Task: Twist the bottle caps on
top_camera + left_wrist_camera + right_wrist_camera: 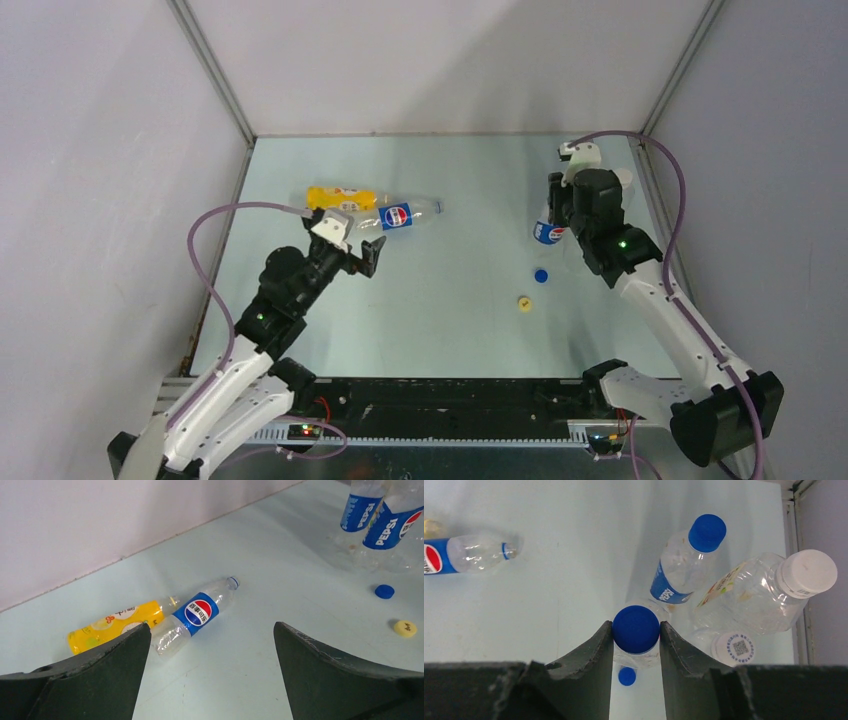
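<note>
My right gripper (636,628) is shut on a blue bottle cap (636,630) that sits on top of an upright Pepsi bottle (547,233) at the table's right. A second upright Pepsi bottle (676,575) beside it wears a blue cap (707,532). A loose blue cap (541,275) and a yellow cap (523,302) lie on the table nearer the front. A yellow bottle (117,625) and an uncapped Pepsi bottle (197,612) lie on their sides at the back left. My left gripper (210,645) hangs open just in front of them, holding nothing.
A clear bottle with a white cap (806,572) and another white-capped bottle with a QR code on top (740,647) stand by the right wall. White walls enclose the table at the back and on both sides.
</note>
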### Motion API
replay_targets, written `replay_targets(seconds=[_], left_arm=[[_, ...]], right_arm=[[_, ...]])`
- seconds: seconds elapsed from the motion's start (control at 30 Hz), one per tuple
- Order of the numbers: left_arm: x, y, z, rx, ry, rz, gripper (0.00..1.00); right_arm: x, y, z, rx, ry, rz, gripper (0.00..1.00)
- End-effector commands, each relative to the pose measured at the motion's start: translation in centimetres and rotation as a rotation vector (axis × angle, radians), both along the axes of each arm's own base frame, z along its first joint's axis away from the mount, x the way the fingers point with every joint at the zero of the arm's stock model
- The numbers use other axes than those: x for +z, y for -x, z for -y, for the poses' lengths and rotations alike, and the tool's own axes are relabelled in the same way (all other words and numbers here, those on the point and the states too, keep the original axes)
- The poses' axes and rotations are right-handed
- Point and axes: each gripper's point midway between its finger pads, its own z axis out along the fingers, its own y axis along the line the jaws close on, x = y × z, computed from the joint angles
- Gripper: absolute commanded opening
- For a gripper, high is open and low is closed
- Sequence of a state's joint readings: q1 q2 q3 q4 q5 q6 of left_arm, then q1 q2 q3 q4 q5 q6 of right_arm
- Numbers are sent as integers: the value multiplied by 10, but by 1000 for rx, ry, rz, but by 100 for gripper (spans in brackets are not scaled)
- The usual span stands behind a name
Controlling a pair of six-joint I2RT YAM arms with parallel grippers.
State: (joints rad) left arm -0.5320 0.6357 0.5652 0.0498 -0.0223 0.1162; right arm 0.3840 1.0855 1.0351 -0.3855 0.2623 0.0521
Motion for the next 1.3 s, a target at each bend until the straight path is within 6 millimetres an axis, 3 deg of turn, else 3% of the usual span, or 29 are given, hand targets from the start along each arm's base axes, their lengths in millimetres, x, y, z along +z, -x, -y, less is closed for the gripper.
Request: replay_targets(seconds=[0.0, 0.4, 0.67, 0.93, 1.27], left_arm=[[7, -5, 5, -29, -20, 15, 100], [0, -7, 9, -66, -8, -10, 100], [-1, -7, 12, -86, -6, -17, 100], [-2, -7, 12, -92, -3, -22, 100], [-6, -8, 13, -98, -6, -39, 100]], right_arm=[[8, -17, 10, -61, -29, 69, 0], [-29, -23, 12, -80, -71, 11, 7], [-29, -19, 15, -93, -73, 6, 33], [-28, -17, 14, -86, -71, 5, 52], [-16, -14, 16, -88, -80, 39, 63]])
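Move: My right hand holds the capped bottle upright by its blue cap. Its standing spot is about 2 cm ahead, 1 cm right and 25 cm below. Another blue-capped bottle stands some 8 cm ahead and 5 cm right, the QR-capped bottle 2 cm back and 8 cm right; a loose blue cap lies 6 cm back, straight below sideways. From my left hand the lying bottle is about 17 cm ahead, 5 cm right and 23 cm below, the orange bottle 21 cm ahead and 9 cm left. I set the capped bottle down with my right hand, lowering it about 3.5 cm while easing slightly forward and to the right, beside the other blue-capped bottle. There I hold still briefly, then spread my fingers off the cap and stay around it. Meanwhile my left hand, open and empty, sinks some 2.5 cm and drifts a little right, tipping slightly down. ##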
